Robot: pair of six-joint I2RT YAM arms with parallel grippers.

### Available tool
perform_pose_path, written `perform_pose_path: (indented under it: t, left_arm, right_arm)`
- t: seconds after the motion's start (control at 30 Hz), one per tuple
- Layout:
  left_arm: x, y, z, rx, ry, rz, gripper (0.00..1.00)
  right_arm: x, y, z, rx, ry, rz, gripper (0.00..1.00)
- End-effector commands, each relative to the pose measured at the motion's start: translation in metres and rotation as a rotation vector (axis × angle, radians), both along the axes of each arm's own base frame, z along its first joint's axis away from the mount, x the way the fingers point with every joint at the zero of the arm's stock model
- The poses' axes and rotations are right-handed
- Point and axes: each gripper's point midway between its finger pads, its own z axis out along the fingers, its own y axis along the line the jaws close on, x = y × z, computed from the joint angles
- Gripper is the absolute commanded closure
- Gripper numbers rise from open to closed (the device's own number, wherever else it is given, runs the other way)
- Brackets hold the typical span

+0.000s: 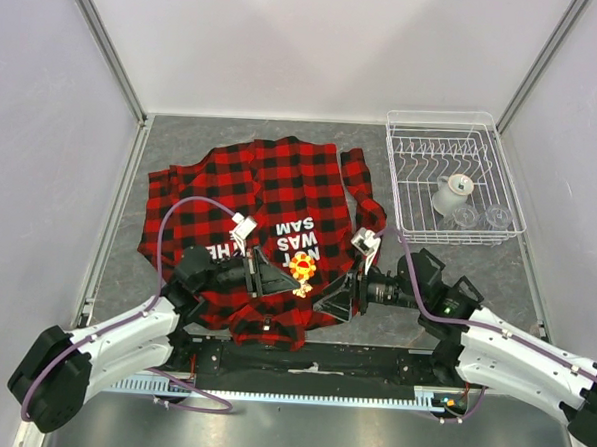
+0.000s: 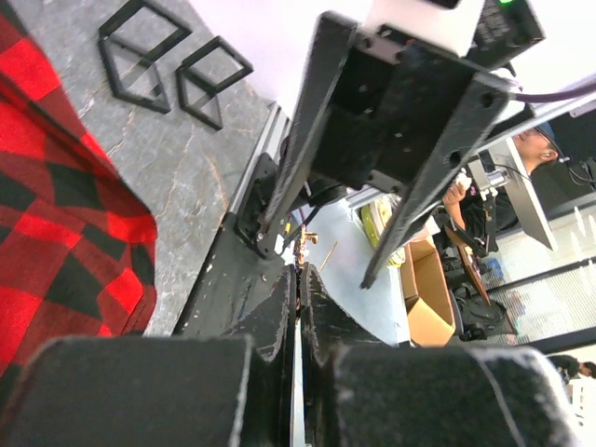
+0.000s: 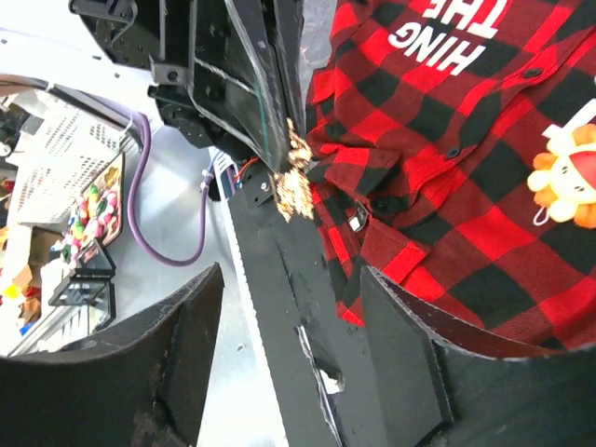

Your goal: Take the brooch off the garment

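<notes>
The garment (image 1: pixel 271 182) is a red-and-black plaid shirt with white lettering, spread flat on the grey table. It also fills the right side of the right wrist view (image 3: pixel 447 121). A small yellow, orange and red flower lies on the shirt's lower front (image 3: pixel 566 186). My left gripper (image 1: pixel 293 285) is shut just below the flower, with the brooch, a small blurred gold bit, at its tips (image 2: pixel 300 272). My right gripper (image 1: pixel 327 297) faces it from the right. Its jaws (image 3: pixel 291 270) stand open with nothing between them.
A white wire dish rack (image 1: pixel 451 176) stands at the back right, holding a white jug (image 1: pixel 452 192) and clear glasses. A black strip (image 1: pixel 311 359) runs along the near table edge under both grippers. Grey walls close in the table on three sides.
</notes>
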Motion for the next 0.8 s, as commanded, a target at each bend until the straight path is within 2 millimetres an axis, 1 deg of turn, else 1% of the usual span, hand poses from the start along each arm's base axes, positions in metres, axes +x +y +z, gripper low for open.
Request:
perform_pose_path:
  t: [0.0,0.07,0.1,0.13,0.17,0.23,0.3,0.4,0.53,0.63,0.7,0.77]
  left_arm:
    - [-0.014,0.002,0.031,-0.102,-0.11,-0.069,0.98]
    - [-0.015,0.002,0.034,-0.108,-0.122,-0.077,0.98]
    - [-0.015,0.002,0.034,-0.109,-0.125,-0.078,0.98]
    - [-0.016,0.002,0.035,-0.11,-0.129,-0.08,0.98]
    - [-0.016,0.002,0.035,-0.111,-0.13,-0.083,0.98]
    - [-0.018,0.002,0.038,-0.124,-0.142,-0.09,0.98]
    - [-0.019,0.002,0.039,-0.127,-0.145,-0.096,0.98]
    - [-0.02,0.002,0.039,-0.129,-0.144,-0.106,0.98]
    - [-0.023,0.003,0.042,-0.146,-0.154,-0.117,0.98]
    - [-0.024,0.003,0.042,-0.145,-0.154,-0.123,0.98]
    - [-0.025,0.003,0.042,-0.145,-0.157,-0.129,0.98]
    - [-0.025,0.003,0.042,-0.146,-0.159,-0.129,0.98]
  right_arm:
    - [-0.012,0.01,0.021,0.127,-0.038,0.097,0.4]
    - [-0.021,0.015,0.02,0.143,-0.021,0.163,0.43]
    - [-0.023,0.017,0.022,0.156,-0.016,0.177,0.47]
    - [-0.023,0.019,0.028,0.184,-0.028,0.185,0.48]
    - [-0.023,0.019,0.028,0.19,-0.027,0.182,0.49]
    - [-0.02,0.02,0.029,0.19,-0.031,0.168,0.55]
    - [-0.017,0.021,0.03,0.19,-0.03,0.158,0.59]
    - [-0.013,0.024,0.035,0.208,-0.031,0.147,0.58]
    - [-0.006,0.026,0.03,0.18,-0.035,0.118,0.54]
    - [-0.003,0.027,0.034,0.192,-0.04,0.106,0.54]
    - [0.002,0.026,0.032,0.178,-0.042,0.077,0.53]
    - [0.003,0.027,0.036,0.193,-0.042,0.069,0.54]
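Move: The left hand already holds the brooch in its shut fingertips, about 3 cm to the right of its hand point and 1 cm back; the right hand's open fingers are some 8 cm to its right, 3 cm back and about level. From the right hand the brooch lies about 5 cm left, 2 cm ahead and 1 cm below. The flower ornament on the garment is some 13 cm ahead of the right hand, 5 cm left and 15 cm below. The left hand keeps its pinch on the brooch and carries it up about 3.5 cm and back some 2 cm, tipping its fingertips upward roughly 10 degrees. Meanwhile the right hand first dips and draws back about 1.5 cm, then rises again while working left about 2.5 cm in all towards the brooch, its fingertips lifting some 5 to 10 degrees and its fingers narrowing from nearly three-quarters open to under half without shutting; contact with the brooch can't be made out. ##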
